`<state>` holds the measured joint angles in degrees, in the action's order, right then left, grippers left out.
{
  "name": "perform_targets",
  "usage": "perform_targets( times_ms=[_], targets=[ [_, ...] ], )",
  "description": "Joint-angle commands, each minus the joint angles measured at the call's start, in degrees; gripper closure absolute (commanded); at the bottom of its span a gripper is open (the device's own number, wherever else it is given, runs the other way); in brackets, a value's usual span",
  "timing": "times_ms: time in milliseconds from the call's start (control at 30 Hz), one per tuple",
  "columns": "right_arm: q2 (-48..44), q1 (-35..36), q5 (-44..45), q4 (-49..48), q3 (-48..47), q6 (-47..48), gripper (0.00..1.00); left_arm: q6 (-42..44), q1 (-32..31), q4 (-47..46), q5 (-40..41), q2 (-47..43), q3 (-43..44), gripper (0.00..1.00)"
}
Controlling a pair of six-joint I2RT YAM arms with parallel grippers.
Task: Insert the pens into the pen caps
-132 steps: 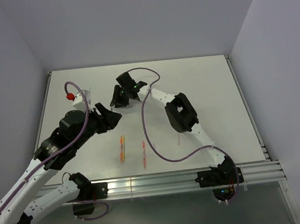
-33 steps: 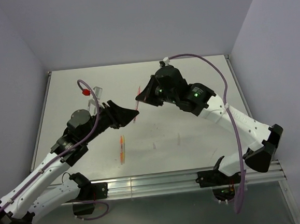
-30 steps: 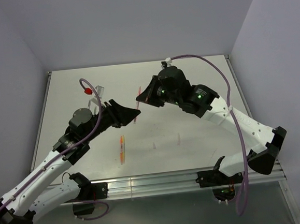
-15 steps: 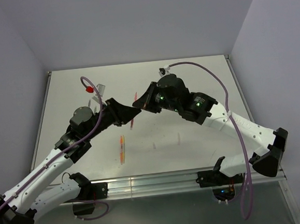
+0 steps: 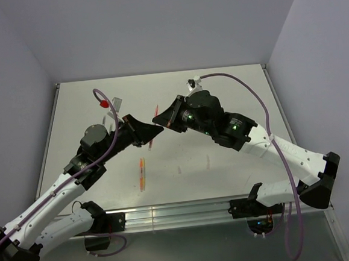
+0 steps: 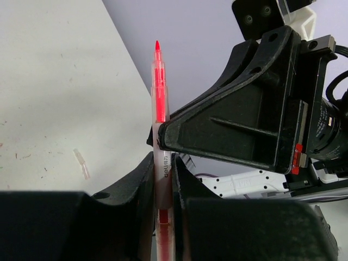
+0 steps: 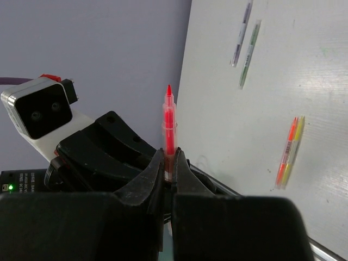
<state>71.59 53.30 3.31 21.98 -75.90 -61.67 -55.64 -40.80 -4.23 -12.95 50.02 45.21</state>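
A red pen (image 5: 153,127) hangs in the air above the table's middle, held between both grippers. In the left wrist view the red pen (image 6: 160,103) stands upright, its tip up. My left gripper (image 6: 162,161) is shut on its clear barrel. My right gripper (image 7: 169,156) is shut on the same red pen (image 7: 169,122), and its black body (image 6: 239,119) fills the right of the left wrist view. In the top view the left gripper (image 5: 150,132) and right gripper (image 5: 162,117) meet nose to nose. A small clear pen cap (image 6: 81,163) lies on the table.
An orange and yellow pen pair (image 5: 142,172) (image 7: 289,152) lies on the white table (image 5: 232,96). A grey pen (image 7: 241,32) and a green pen (image 7: 249,53) lie side by side. Two small clear caps (image 5: 179,169) (image 5: 208,160) rest near the front.
My right gripper carried the red pen up to the left gripper. The left jaws closed in on the pen's barrel. The orange and yellow pair stayed put.
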Motion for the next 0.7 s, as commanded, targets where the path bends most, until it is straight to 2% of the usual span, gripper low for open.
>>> perform_targets(
  times_ms=[0, 100, 200, 300, 400, 567, 633, 667],
  targets=[
    [-1.81, 1.98, 0.38, -3.08, 1.71, 0.41, 1.0, 0.35, -0.07, -2.27, -0.58, -0.27, 1.11, 0.86],
    [-2.94, 2.95, 0.82, -3.08, 3.38, 1.2, 1.0, 0.18, -0.07, -2.19, -0.41, -0.27, 0.67, 1.0],
    [-4.17, 3.39, 1.87, -2.64, 5.14, 1.29, 1.0, 0.44, -0.07, -2.63, -0.67, -0.89, -0.12, 1.0],
    [-5.49, 3.39, 4.15, -1.24, 5.06, 2.25, 0.72, 1.06, -0.07, -0.79, 0.38, -2.12, -0.56, 1.0],
    [-5.94, 2.52, 6.17, 2.18, 2.09, 4.18, 0.62, 1.76, -0.07, 1.85, 1.0, -3.35, -0.83, 1.0],
    [-7.34, -2.22, 6.27, 6.85, 0.4, 6.38, 0.57, 3.17, -0.07, 7.74, 4.59, -5.89, -1.0, 1.0],
    [-8.22, -3.81, 6.36, 8.69, 0.58, 7.35, 0.57, 2.38, -0.07, 12.38, 7.66, -7.39, -1.18, 1.0],
    [-8.4, -4.6, 6.36, 11.05, 1.01, 7.61, 0.57, 2.03, -0.07, 14.75, 12.29, -7.65, -0.83, 1.0]
  ],
)
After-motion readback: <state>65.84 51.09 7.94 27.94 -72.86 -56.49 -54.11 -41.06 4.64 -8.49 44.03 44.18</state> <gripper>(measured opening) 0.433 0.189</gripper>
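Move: The red pen, its bare tip pointing forward, is already pinched in both my hands, its middle within a centimetre or so of each; the right grips just nearer the tip. On the table, roughly 28 cm below my left hand and 30 below my right, the near pen cap lies about 7 cm to the right of both, 2 cm back from my right hand. The far cap is some 19 cm right, and the orange-yellow pens about 9 cm left of my right hand and 3 cm back. My right hand lets go of the red pen: after easing back and down about a centimetre together with my left, its fingers open to a bit under half and it draws off to the right some 5 cm, turning slightly. My left hand keeps its closed grip on the pen and carries it about 2 cm left and a little down. ##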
